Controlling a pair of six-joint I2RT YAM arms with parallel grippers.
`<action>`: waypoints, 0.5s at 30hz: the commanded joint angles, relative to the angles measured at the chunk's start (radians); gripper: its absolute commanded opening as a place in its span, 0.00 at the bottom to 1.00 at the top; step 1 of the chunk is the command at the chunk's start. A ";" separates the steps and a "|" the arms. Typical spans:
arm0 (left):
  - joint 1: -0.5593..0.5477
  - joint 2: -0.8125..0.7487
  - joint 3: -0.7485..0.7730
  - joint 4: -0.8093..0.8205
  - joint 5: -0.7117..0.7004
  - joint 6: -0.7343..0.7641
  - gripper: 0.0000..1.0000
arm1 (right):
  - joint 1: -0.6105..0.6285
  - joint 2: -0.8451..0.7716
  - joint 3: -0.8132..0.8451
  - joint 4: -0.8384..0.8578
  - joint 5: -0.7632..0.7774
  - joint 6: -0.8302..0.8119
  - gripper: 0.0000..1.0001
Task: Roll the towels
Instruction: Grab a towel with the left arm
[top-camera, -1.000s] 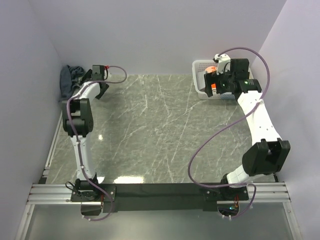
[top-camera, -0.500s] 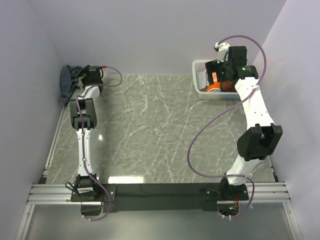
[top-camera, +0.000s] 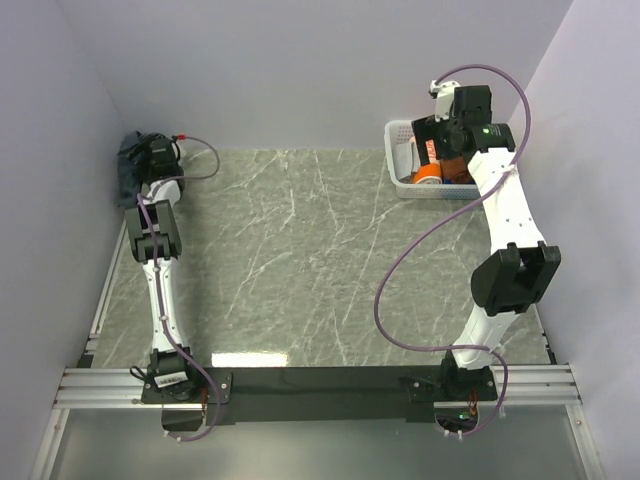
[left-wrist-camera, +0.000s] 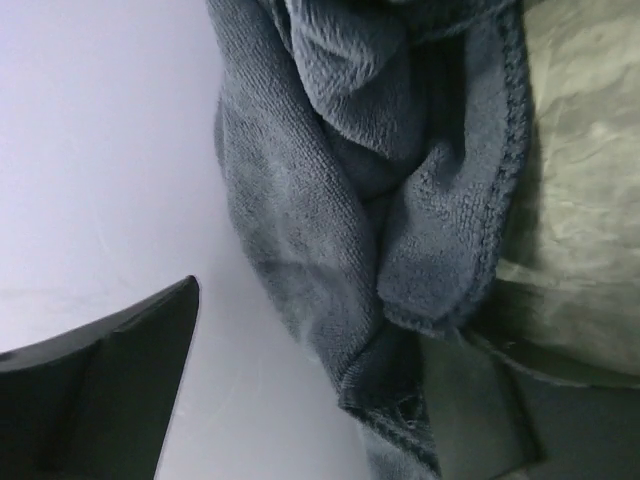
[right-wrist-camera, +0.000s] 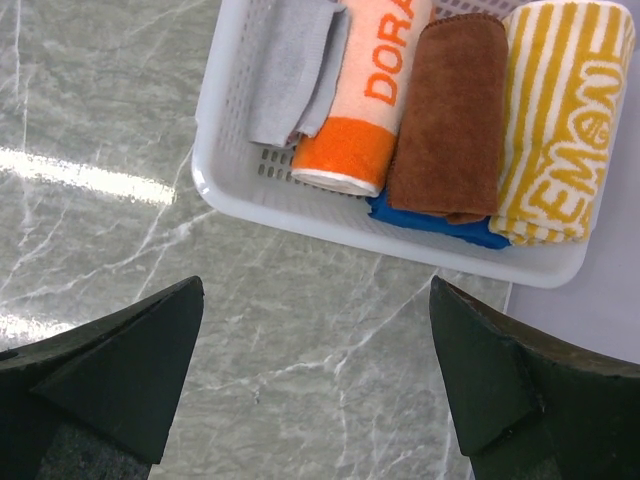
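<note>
The towel (top-camera: 130, 165), dark navy and crumpled, lies bunched in the far left corner against the wall. My left gripper (top-camera: 152, 152) is pushed right up to it. In the left wrist view the towel (left-wrist-camera: 330, 190) hangs in thick folds between my fingers. One dark finger (left-wrist-camera: 110, 390) stands far to the left of the folds, and the other is mostly hidden behind the cloth's lower edge. The left gripper (left-wrist-camera: 330, 335) is open, with the jaws wide apart. My right gripper (right-wrist-camera: 315, 290) hovers open over the basket, holding nothing.
A white lattice basket (top-camera: 398, 132) stands at the far right corner; its near rim (right-wrist-camera: 350, 232) shows in the right wrist view. It holds rolled cloths: orange (right-wrist-camera: 370, 90), brown (right-wrist-camera: 450, 110), yellow-striped (right-wrist-camera: 560, 120), blue (right-wrist-camera: 430, 222), and a folded grey one (right-wrist-camera: 290, 70). Walls close in left, back and right.
My left arm has stretched back and left, bringing its gripper from just right of the towel in the corner onto it. The right gripper has drawn back over the basket.
</note>
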 joint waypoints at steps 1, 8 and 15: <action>0.015 0.054 -0.028 0.013 0.008 0.005 0.85 | 0.014 -0.011 0.020 -0.005 0.020 -0.016 1.00; -0.003 -0.026 -0.031 0.053 0.037 -0.004 0.16 | 0.012 -0.024 0.008 0.013 -0.035 -0.021 0.99; -0.173 -0.438 -0.246 -0.159 0.167 -0.245 0.00 | 0.012 -0.156 -0.175 0.093 -0.134 -0.029 0.98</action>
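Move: In the far left corner, the heap of dark grey towels has its middle about 4 cm below the left hand and some 3 cm nearer the base, level sideways. A fold of it already lies between the open fingers. The side wall rises about 5 cm to this hand's left, with the far wall roughly 8 cm ahead. From the right hand the heap lies some 85 cm left, 13 cm ahead and 25 cm lower. Sinking about 3 cm into the dark grey towel, the left hand shuts its fingers from nearly wide open to closed and pinches a fold by the side wall. It then pulls the fold away from the wall, about 5 cm to the right and a couple of centimetres up. The right hand, fingers still wide open, eases back and down a little towards the end. ##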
